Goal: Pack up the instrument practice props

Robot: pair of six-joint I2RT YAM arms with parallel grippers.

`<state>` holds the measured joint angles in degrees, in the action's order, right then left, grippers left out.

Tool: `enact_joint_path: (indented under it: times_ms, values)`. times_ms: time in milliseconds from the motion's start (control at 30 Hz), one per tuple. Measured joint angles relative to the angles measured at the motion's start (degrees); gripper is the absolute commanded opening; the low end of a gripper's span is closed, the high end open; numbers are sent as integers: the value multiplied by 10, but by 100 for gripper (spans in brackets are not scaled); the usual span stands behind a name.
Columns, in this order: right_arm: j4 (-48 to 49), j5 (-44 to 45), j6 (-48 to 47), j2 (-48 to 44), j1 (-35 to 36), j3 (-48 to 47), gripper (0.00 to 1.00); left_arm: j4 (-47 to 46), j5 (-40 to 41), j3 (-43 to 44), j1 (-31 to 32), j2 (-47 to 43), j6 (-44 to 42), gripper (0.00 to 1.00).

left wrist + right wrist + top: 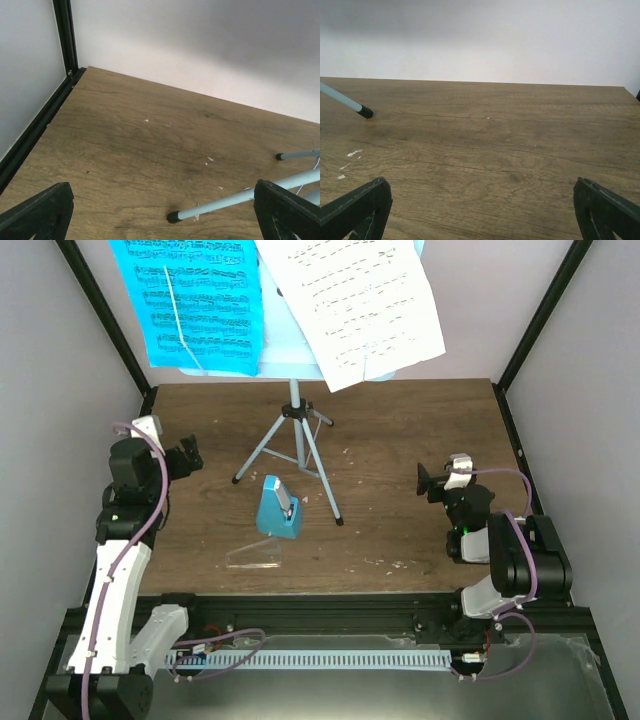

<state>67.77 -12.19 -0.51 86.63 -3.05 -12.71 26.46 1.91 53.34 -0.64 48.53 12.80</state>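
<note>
The pale blue music stand (296, 430) stands on thin tripod legs at the table's far middle. A cyan music sheet (190, 300) and a white music sheet (360, 300) rest on its desk. The teal metronome (277, 508) stands in front of the legs, and its clear cover (255, 553) lies on the table just before it. My left gripper (183, 457) is open and empty at the left, apart from the stand; a stand leg (225, 202) shows in its wrist view. My right gripper (438, 480) is open and empty at the right; a leg tip (364, 111) shows far left.
Black frame posts (100, 310) rise at both back corners, with grey walls behind. A black rail (35, 130) edges the table's left side. Small white flecks (385, 562) lie on the wood table (400, 440).
</note>
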Motion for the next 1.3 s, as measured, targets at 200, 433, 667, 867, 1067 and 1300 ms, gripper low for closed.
enact_joint_path:
  times_ms: [200,433,667,867,1067,1300]
  values:
    - [0,0,0,0,0,0,100,4,35,-2,45,-4,-16,100]
    - [0,0,0,0,0,0,100,7,54,-11,69,-31,-22,100]
    - [0,0,0,0,0,0,100,5,9,-22,87,-26,-24,100]
    - [-23,5,3,-5,0,-11,100,-7,-141,-44,135,12,-40,99]
    - [-269,35,67,-112,-2,-143,100,-5,-233,-42,198,95,-56,98]
    - [-462,36,166,-261,-2,-203,100,9,-254,-40,256,131,-72,94]
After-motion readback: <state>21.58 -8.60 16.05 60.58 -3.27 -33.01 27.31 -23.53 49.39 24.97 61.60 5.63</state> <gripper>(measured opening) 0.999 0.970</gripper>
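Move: The blue metronome stands about 20 cm to the left hand's right, 2 cm nearer the base and some 22 cm lower. Its clear cover lies on the table 7 cm back from it and 6 cm to its left; the music stand's left foot is 9 cm out from it and 11 cm to its left, the near-right foot 14 cm to its right and level with it. From the right hand the metronome is roughly 38 cm left, 7 cm back and a little lower. The blue metronome is what the open left hand swings over to: after a slow start it sweeps about 20 cm right, sinking some 10 cm and drawing slightly back, while the wrist turns about 50 degrees clockwise and tips the fingers further down. The right hand, still at first, then lifts some 12 cm, easing forward and back as it rolls its left side up, fingers wide open. ##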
